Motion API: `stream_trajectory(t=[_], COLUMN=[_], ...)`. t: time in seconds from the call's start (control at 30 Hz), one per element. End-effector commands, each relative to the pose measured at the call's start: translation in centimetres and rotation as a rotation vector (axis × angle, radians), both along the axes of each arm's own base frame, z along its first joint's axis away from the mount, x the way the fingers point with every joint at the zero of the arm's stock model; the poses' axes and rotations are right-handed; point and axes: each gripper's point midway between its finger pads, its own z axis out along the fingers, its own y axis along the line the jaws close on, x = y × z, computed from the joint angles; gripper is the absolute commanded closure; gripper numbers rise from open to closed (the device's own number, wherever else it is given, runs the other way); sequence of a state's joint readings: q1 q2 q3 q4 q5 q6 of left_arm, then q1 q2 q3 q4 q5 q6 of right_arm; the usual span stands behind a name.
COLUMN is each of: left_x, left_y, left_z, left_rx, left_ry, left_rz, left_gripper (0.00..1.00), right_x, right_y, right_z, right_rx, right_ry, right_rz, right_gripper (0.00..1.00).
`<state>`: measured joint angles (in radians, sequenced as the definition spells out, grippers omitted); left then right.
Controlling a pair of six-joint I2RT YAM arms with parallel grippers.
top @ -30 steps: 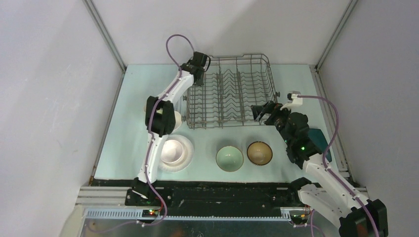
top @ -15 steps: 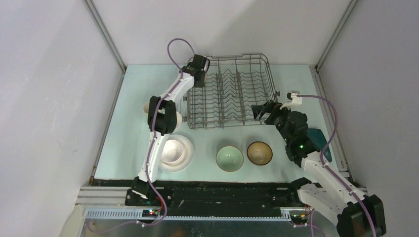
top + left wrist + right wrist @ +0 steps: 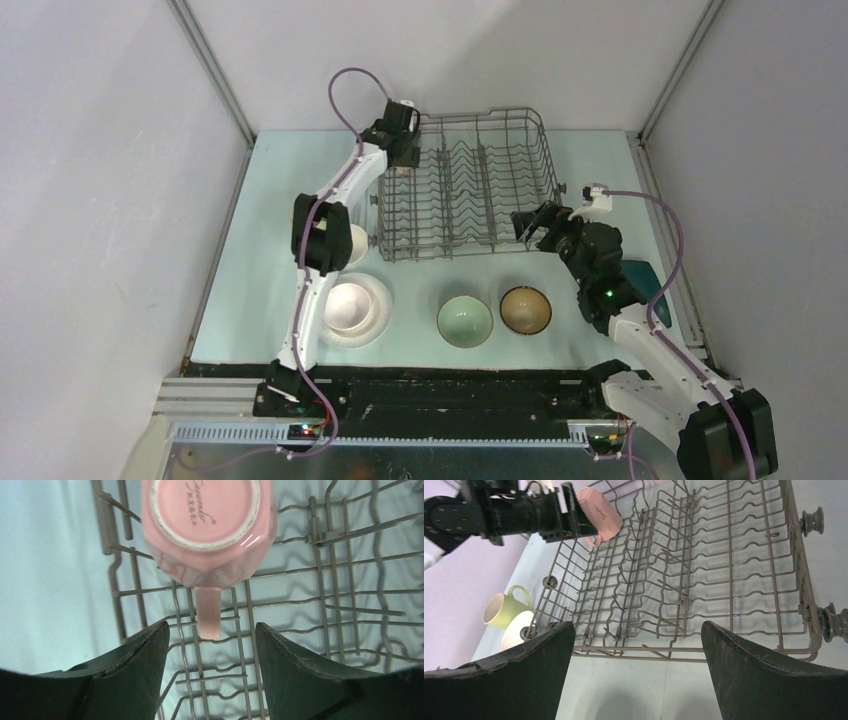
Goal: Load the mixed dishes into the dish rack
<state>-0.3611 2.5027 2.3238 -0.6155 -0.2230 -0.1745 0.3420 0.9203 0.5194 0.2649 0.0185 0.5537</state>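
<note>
The dish rack [image 3: 470,190] stands at the back of the table. A pink mug [image 3: 207,525] sits upside down in its left corner, handle [image 3: 208,612] toward the camera. My left gripper [image 3: 211,626] is open just in front of the mug; the handle's tip lies between the fingers untouched. The right wrist view also shows the pink mug [image 3: 599,512]. My right gripper [image 3: 638,625] hangs open and empty in front of the rack's near right side. On the table lie a white bowl [image 3: 348,305] on a white plate [image 3: 375,325], a pale green bowl [image 3: 465,320] and a brown bowl [image 3: 525,310].
A yellow-green mug [image 3: 506,609] and a white bowl [image 3: 516,630] sit left of the rack, mostly behind the left arm in the top view. The dark teal plate [image 3: 640,280] lies at the right, partly under my right arm. Grey walls enclose the table.
My left gripper has opened and let go of the pink mug's handle, drawing back slightly. The right arm has barely moved.
</note>
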Motion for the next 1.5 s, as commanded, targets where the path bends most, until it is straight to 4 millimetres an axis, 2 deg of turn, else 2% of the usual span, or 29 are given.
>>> stream_trajectory(t=[0.0,0.2,0.23,0.33,0.37,0.4,0.47,0.5,0.53,0.57,0.6,0.63,0.67,0.7,0.73,0.77,0.8,0.83,0.87,0.93,0.97,1.0,1.03,1.07,1.1,1.13,1.23,1.33,1.47], left_x=[-0.2,-2.4,-2.8,-4.1,-4.7,-5.1,-6.6,-7.2,-8.2,-8.9,-10.0,-10.9,-12.0,-13.1,-14.7,-15.6,-17.1,-18.0,-19.4,-21.6,-23.0,-23.7,-24.8,-25.5,-26.3,-26.9,-28.6,-29.9,-31.1], left_y=[0.2,-0.4,-0.3,-0.3,-0.2,-0.2,-0.1,-0.3,-0.2,-0.3,-0.1,-0.3,0.2,0.1,0.7,0.7,1.2,1.5,2.2,3.1,3.7,3.6,3.7,3.2,3.3,3.0,2.7,2.5,2.1], left_z=[9.6,13.9,15.3,17.3,19.0,19.1,21.8,21.8,23.4,22.9,24.7,23.8,25.9,24.3,26.4,24.7,26.9,24.9,26.8,24.7,25.7,24.1,25.0,23.6,24.1,22.7,20.8,16.9,13.9], left_rx=[-0.071,-0.133,-0.145,-0.162,-0.171,-0.171,-0.186,-0.188,-0.198,-0.198,-0.211,-0.207,-0.223,-0.22,-0.241,-0.243,-0.276,-0.282,-0.317,-0.341,-0.389,-0.418,-0.458,-0.495,-0.521,-0.533,-0.554,-0.553,-0.583], left_ry=[-0.146,-0.176,-0.196,-0.218,-0.245,-0.243,-0.282,-0.277,-0.303,-0.289,-0.321,-0.305,-0.357,-0.325,-0.371,-0.35,-0.414,-0.38,-0.437,-0.419,-0.45,-0.431,-0.466,-0.448,-0.467,-0.438,-0.386,-0.305,-0.265], left_rz=[-0.019,-0.07,-0.076,-0.089,-0.092,-0.095,-0.104,-0.108,-0.112,-0.112,-0.113,-0.112,-0.105,-0.102,-0.1,-0.093,-0.089,-0.073,-0.068,-0.04,-0.02,-0.01,-0.018,-0.024,-0.031,-0.035,-0.055,-0.069,-0.092], left_gripper=[0.28,0.1,0.06,0.02,0.01,0.01,0.01,0.01,0.01,0.01,0.01,0.01,0.01,0.01,0.0,0.0,0.0,0.0,0.0,0.0,0.0,0.0,0.0,0.0,0.0,0.0,0.0,0.0,0.01], right_x=[0.4,0.5,0.5,0.5,0.6,0.5,0.8,0.7,0.7,0.7,0.6,0.6,0.4,0.4,0.3,0.3,0.3,0.4,0.3,0.6,0.9,1.0,1.2,1.5,1.7,1.9,2.6,2.9,3.5], right_y=[0.0,0.0,-0.1,-0.1,0.0,0.2,0.6,0.8,1.0,1.4,1.6,1.9,2.2,2.2,2.3,2.5,2.6,2.7,2.8,2.8,2.9,2.9,3.0,3.0,3.1,3.3,3.7,4.2,5.1], right_z=[0.3,0.4,0.5,0.6,0.6,0.5,1.0,0.4,0.7,0.6,0.9,0.9,1.1,1.2,1.4,1.5,1.7,1.8,1.5,1.6,2.1,1.8,2.1,1.9,2.2,1.9,1.4,0.6,0.1], right_rx=[0.028,0.023,0.022,0.015,0.01,0.009,0.007,-0.004,-0.007,-0.015,-0.019,-0.028,-0.035,-0.045,-0.05,-0.058,-0.063,-0.068,-0.079,-0.098,-0.107,-0.122,-0.126,-0.136,-0.137,-0.144,-0.157,-0.185,-0.274], right_ry=[0.012,0.032,0.034,0.045,0.056,0.064,0.076,0.103,0.11,0.116,0.119,0.119,0.121,0.119,0.119,0.116,0.114,0.11,0.13,0.139,0.129,0.141,0.139,0.145,0.141,0.15,0.171,0.186,0.194], right_rz=[-0.007,-0.01,-0.01,-0.011,-0.01,0.003,0.022,0.029,0.041,0.055,0.063,0.07,0.079,0.079,0.082,0.09,0.096,0.099,0.102,0.105,0.105,0.107,0.106,0.107,0.108,0.111,0.118,0.14,0.155], right_gripper=[0.01,0.0,0.01,0.0,0.01,0.0,0.0,0.01,0.01,0.01,0.01,0.01,0.01,0.01,0.01,0.02,0.02,0.03,0.03,0.03,0.04,0.04,0.04,0.04,0.04,0.04,0.04,0.05,0.06])
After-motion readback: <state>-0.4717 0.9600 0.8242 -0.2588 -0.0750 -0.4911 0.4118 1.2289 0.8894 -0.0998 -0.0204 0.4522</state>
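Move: The white bowl, beside the rack's near-left corner, lies some 24 cm back and 15 cm left of the left hand, about 5 cm lower. The stacked bowl on its plate is roughly 17 cm nearer the robot than the white bowl; the green mug stands 8 cm farther out and 11 cm left of it. The released pink mug is centred about 6 cm straight ahead of the left hand. From the right hand, the white bowl is about 42 cm left, 3 cm ahead and 17 cm down. Already loose around the pink mug's handle, the left fingers lift clear and spread fully, climbing over 20 cm before the hand draws back some 30 cm over the rack towards the white bowl, fingers tipping up, left side rolling down, and sinks late above the near-left corner. The right hand, still open, drifts about 4 cm left and slightly forward over the rack, tipping down. ##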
